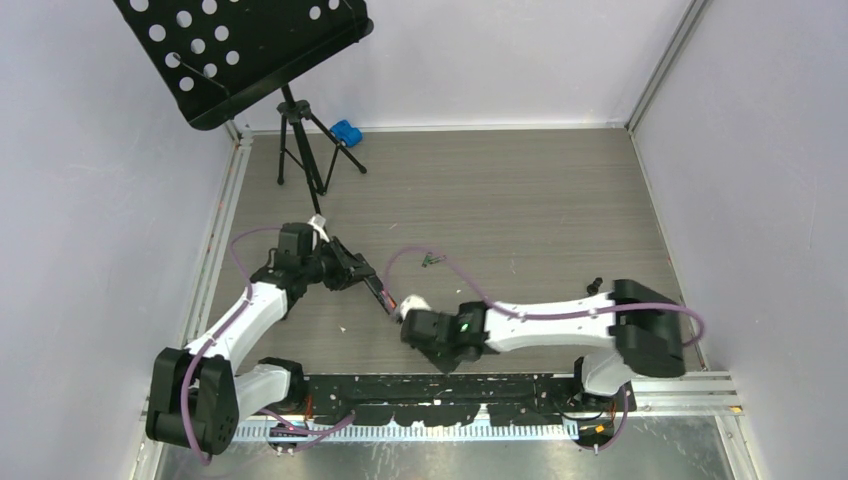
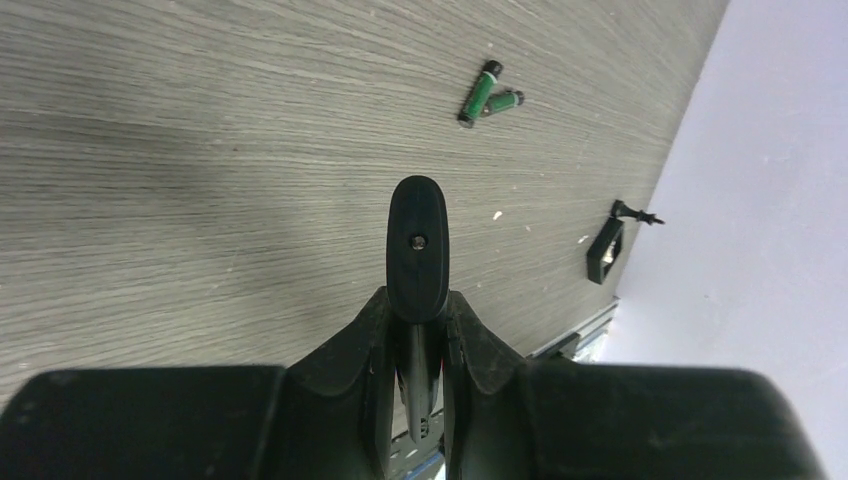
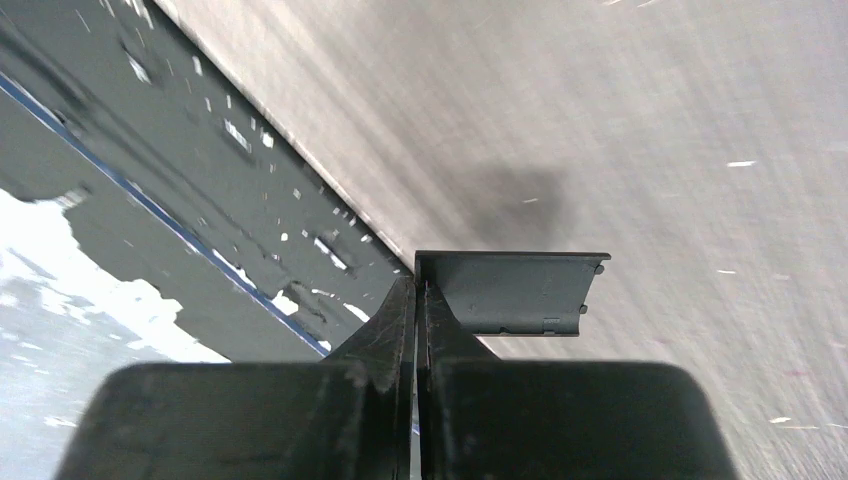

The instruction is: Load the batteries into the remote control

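Observation:
My left gripper (image 1: 352, 272) (image 2: 417, 312) is shut on the black remote control (image 2: 417, 245), which sticks out past the fingers above the table; in the top view the remote (image 1: 378, 290) points toward the right gripper. Two small green batteries (image 2: 482, 92) (image 1: 432, 260) lie side by side on the wood table, beyond the remote and apart from both grippers. My right gripper (image 1: 412, 310) (image 3: 417, 288) is shut on the left edge of a flat black rectangular cover (image 3: 510, 292), held above the table next to the remote's tip.
A small black bracket (image 2: 604, 250) (image 1: 596, 284) lies near the right wall. A music stand on a tripod (image 1: 300, 150) and a blue object (image 1: 346, 132) stand at the back left. A black rail (image 1: 450, 388) (image 3: 200, 170) runs along the near edge.

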Controlling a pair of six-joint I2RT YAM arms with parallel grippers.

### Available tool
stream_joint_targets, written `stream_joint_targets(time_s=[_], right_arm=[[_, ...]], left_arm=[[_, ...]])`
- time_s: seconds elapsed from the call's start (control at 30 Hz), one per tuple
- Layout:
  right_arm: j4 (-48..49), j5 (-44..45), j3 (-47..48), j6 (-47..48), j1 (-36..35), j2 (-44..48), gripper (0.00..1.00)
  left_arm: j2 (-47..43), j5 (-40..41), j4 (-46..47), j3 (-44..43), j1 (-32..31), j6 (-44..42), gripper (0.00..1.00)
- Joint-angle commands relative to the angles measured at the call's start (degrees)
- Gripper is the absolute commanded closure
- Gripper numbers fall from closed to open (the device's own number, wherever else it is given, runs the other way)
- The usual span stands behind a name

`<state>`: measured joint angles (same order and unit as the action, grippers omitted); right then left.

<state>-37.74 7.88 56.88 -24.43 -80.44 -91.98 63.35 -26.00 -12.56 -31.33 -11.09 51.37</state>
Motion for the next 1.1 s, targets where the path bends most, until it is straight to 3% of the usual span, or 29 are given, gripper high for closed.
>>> stream_joint_targets(time_s=[0.0, 0.17, 0.33, 0.73, 1.07], right_arm=[[6.1, 4.7, 0.7, -3.8, 7.0, 14.5, 1.0], [19.0, 7.7, -0.4, -14.2, 14.4, 28.6, 1.0], [36.2, 12.1, -2.4, -26.2, 17.9, 34.8, 1.0], [61.7, 11.3, -1.6, -40.4, 18.6, 26.1, 1.0], [68.0, 9.1, -1.5, -44.9, 18.6, 21.3, 1.0]], left_arm=[[-2.6, -4.7, 7.1, -1.7, 0.4, 5.1, 1.0], [-4.8, -9.0, 23.1, 0.8, 0.5, 16.3, 1.0], [-7.4, -8.7, 38.0, 2.3, 0.5, 26.3, 1.0], [-12.6, -6.6, 47.5, 2.6, 0.4, 39.9, 1.0], [-10.1, -7.8, 53.2, 3.6, 0.4, 44.7, 1.0]])
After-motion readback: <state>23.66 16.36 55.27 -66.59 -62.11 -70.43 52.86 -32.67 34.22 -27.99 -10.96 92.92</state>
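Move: The right hand, low over the table's front edge with the battery cover already pinched, has the remote's battery bay about 16 cm ahead, 11 cm to its left and roughly level. The left hand grips the remote's other end, with that bay some 2 cm back, 4 cm right and 6 cm below. From the right hand, the loose green batteries lie about 28 cm straight ahead and 3 cm lower. Upward and forward, fast and then easing off, the right arm carries the cover some 34 cm up, 16 cm out and 8 cm left to the remote's open bay, its fingers swinging from pointing down to pointing left and forward. The left arm lifts the remote about 21 cm, tilting its fingers up towards level with its right side rising. Both grips stay shut. ##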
